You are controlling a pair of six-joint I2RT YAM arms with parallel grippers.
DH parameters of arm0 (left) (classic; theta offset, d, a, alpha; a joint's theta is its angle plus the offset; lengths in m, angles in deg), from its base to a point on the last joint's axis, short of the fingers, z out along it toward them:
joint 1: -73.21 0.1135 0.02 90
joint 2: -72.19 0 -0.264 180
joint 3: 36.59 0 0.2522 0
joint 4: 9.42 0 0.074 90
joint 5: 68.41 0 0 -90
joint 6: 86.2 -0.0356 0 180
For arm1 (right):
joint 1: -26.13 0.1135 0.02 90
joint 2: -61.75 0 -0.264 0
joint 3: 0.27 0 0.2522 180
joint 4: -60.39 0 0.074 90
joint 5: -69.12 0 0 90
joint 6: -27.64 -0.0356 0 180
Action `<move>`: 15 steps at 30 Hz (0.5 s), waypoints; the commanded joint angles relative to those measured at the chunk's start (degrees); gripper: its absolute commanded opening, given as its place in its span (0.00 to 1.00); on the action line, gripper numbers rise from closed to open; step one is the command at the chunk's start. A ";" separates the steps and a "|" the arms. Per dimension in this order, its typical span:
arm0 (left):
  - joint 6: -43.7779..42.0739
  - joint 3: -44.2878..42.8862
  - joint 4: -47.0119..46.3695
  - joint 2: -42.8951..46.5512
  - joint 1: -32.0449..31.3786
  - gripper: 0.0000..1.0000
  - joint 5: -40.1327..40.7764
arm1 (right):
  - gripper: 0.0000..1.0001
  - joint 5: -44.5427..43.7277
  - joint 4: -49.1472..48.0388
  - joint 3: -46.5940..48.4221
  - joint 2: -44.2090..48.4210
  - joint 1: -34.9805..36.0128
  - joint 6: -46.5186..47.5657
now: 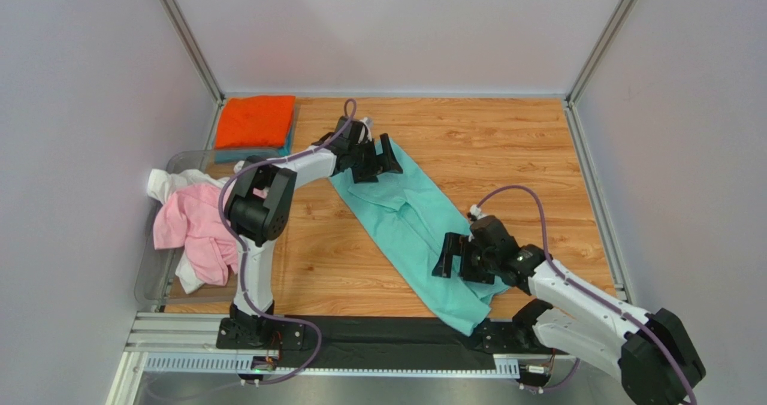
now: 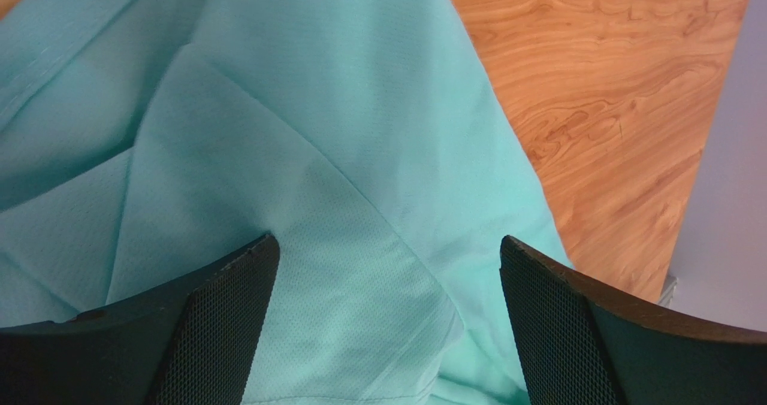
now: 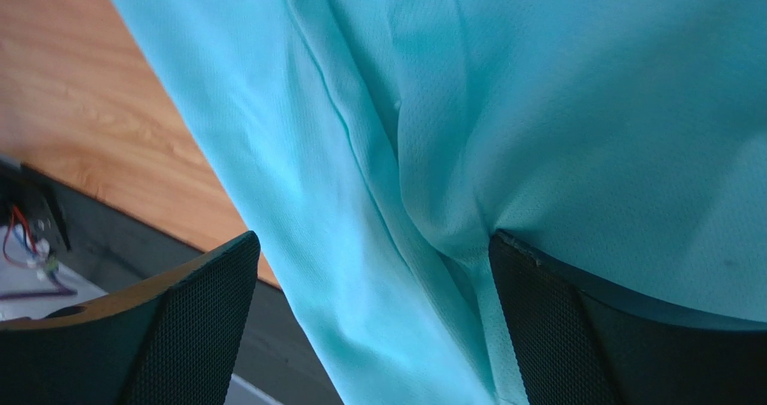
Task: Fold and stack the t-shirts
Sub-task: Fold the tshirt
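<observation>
A mint-green t-shirt (image 1: 410, 221) lies as a long narrow band, slanting across the wooden table from back centre to the front edge. My left gripper (image 1: 378, 164) stands open over its far end; in the left wrist view the cloth (image 2: 360, 108) spreads between the wide-apart fingers of that gripper (image 2: 387, 252). My right gripper (image 1: 457, 263) is open over the near part. In the right wrist view the shirt (image 3: 540, 108) runs between the fingers of this gripper (image 3: 374, 243) and lies against the right finger (image 3: 576, 333). Neither grips it.
A folded orange t-shirt (image 1: 257, 122) rests on a teal-blue one (image 1: 227, 156) at the back left corner. Crumpled pink (image 1: 194, 225) and white (image 1: 165, 186) t-shirts fill a clear bin (image 1: 147, 275) at the left. Grey walls enclose the table.
</observation>
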 commanded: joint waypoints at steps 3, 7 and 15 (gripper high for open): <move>-3.62 -18.02 16.98 -11.70 0.60 1.00 -4.16 | 1.00 2.65 -0.52 -3.16 3.99 14.31 -8.87; -2.31 -25.09 18.76 -17.58 0.51 1.00 -7.58 | 1.00 2.74 -9.46 -3.25 -0.30 23.21 -11.86; -1.33 -37.46 24.72 -24.89 0.51 1.00 -8.74 | 1.00 -2.09 -18.10 4.12 -14.63 34.29 -13.01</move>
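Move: The turquoise tshirt's folded strip lies diagonally under both open grippers, its middle some 18 cm back and 11 cm right of the left hand, and about 7 cm ahead and 8 cm left of the right hand. Its far end is about 5 cm left and 2 cm ahead of the left hand; its near end is roughly 11 cm back and 8 cm right of the right hand. The orange stack stands some 33 cm left and 12 cm ahead of the left hand. Keep both open grippers' fingertips resting on the tshirt and swivel it flat on the table: sweep the right gripper back and to the left about 14 cm in a curve, mostly back at first, then more to the left, turning it counter-clockwise some 25 degrees. Meanwhile drag the far part forward and right with the left gripper, easing off after a quick start. Leave all fingers wide. ##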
